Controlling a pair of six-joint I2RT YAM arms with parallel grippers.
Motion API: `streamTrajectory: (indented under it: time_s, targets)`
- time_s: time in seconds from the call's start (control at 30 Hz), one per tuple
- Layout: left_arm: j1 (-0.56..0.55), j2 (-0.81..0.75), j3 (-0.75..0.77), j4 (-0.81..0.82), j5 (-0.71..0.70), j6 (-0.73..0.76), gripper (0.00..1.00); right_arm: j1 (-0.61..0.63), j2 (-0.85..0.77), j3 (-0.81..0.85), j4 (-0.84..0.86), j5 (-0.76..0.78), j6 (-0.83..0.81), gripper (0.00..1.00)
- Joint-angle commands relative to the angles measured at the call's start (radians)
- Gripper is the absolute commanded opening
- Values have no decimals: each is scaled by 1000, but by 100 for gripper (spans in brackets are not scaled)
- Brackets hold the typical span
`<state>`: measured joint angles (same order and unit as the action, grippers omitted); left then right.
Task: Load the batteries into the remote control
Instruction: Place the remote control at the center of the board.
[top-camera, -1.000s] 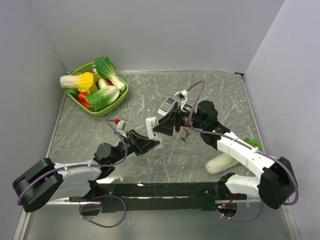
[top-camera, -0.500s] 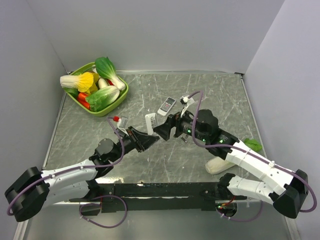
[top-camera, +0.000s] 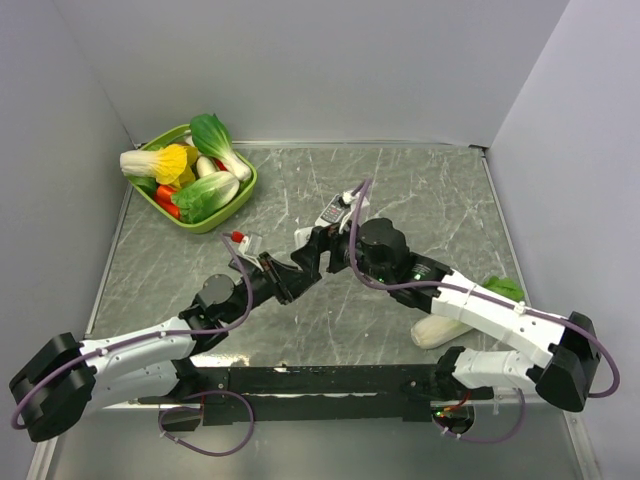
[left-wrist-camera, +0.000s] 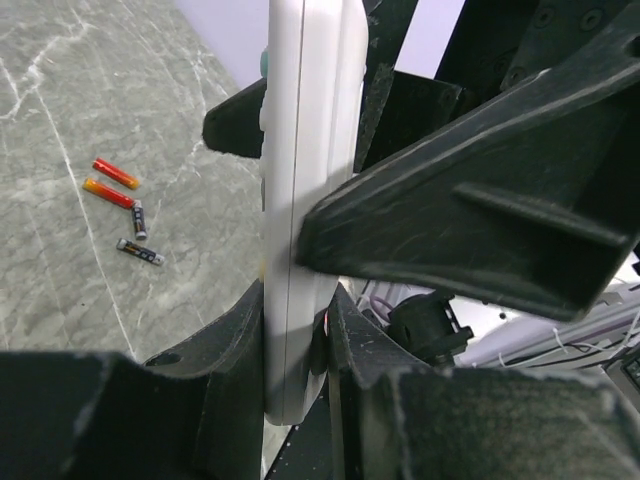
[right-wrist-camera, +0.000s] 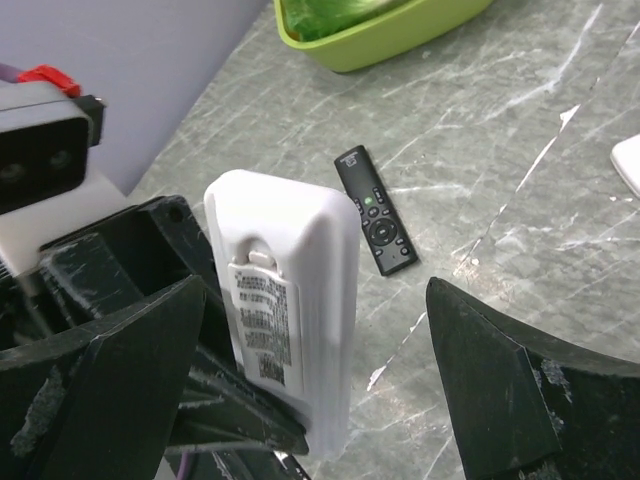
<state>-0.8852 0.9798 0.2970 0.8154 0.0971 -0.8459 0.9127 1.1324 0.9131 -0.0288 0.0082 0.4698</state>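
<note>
My left gripper (left-wrist-camera: 290, 370) is shut on the lower end of a white remote control (left-wrist-camera: 300, 150) and holds it upright above the table. Its back, with a labelled cover, faces the right wrist camera. My right gripper (right-wrist-camera: 310, 390) stands open, one finger on each side of the white remote control (right-wrist-camera: 290, 330), not touching it. From above, the two grippers (top-camera: 290, 278) (top-camera: 315, 250) meet at mid-table, and only a sliver of the remote (top-camera: 299, 238) shows. Several batteries lie on the table in the left wrist view, two orange-red (left-wrist-camera: 115, 173) and two dark (left-wrist-camera: 139, 251).
A green basket (top-camera: 245, 190) of toy vegetables stands at the back left. A small grey remote (top-camera: 333, 212) lies behind the grippers, and a black remote (right-wrist-camera: 375, 210) lies on the table. A pale cabbage (top-camera: 445, 325) and a green leaf (top-camera: 505, 290) lie at the right.
My right gripper has opened wide and moved left to straddle the white remote. The left arm shifted a little early on and still holds the remote.
</note>
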Motion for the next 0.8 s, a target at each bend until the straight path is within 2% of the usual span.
streamTrajectory:
  time_s: [0.0,0.17,0.27,0.3,0.33,0.37,0.47,0.5,0.57,0.6,0.63,0.7,0.73,0.77]
  targets:
    - [-14,8,63,-7,-30,53,1,12,30,63,-5,50,1,95]
    - [-35,14,83,-42,-54,73,1,22,72,79,-2,38,4,82]
    - [-49,16,94,-68,-71,88,1,26,98,90,-10,33,3,66]
    - [-50,13,94,-71,-73,90,1,28,104,95,-13,36,1,54]
    - [-51,11,96,-76,-80,90,1,26,107,92,-14,39,1,47]
    - [-49,8,96,-90,-86,90,2,26,110,89,-14,44,1,34]
    - [-51,-12,94,-139,-126,82,8,26,110,95,-40,56,-11,11]
    - [-51,-19,94,-151,-137,79,11,26,109,101,-49,68,-23,7]
    - [-51,-29,94,-171,-163,77,22,25,101,105,-72,82,-37,0]
    - [-51,-35,96,-194,-169,79,27,17,98,113,-82,94,-48,0]
    - [-51,-38,97,-203,-177,79,39,14,95,113,-91,95,-51,0]
    - [-51,-44,102,-234,-200,73,52,-6,90,118,-118,95,-60,0]
    - [-49,-49,103,-248,-207,73,65,-18,83,119,-129,101,-65,0]
    - [-47,-53,105,-261,-215,73,72,-29,78,119,-143,108,-71,0]
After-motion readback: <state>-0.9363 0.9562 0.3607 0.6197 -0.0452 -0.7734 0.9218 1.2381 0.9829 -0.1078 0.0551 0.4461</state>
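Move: The white remote control stands upright in the left hand's grip, its middle about 4 cm above and 3 cm ahead of that hand. From the open right hand, its middle is some 2 cm left, 1 cm ahead and 4 cm lower, already between the fingers. Down on the board, roughly 20 cm below the right hand, the black remote lies about 10 cm ahead and 14 cm left, the batteries 12 cm ahead and 17 cm right. The white remote control changes hands: the right hand sinks about 2.5 cm and slides 1.5 cm left over it, closing its wide-open fingers on the body from both sides. The left hand keeps its grip, sinking about 1 cm, until the right holds, then opens its fingers and lets go while the right begins to ease back to the right. ##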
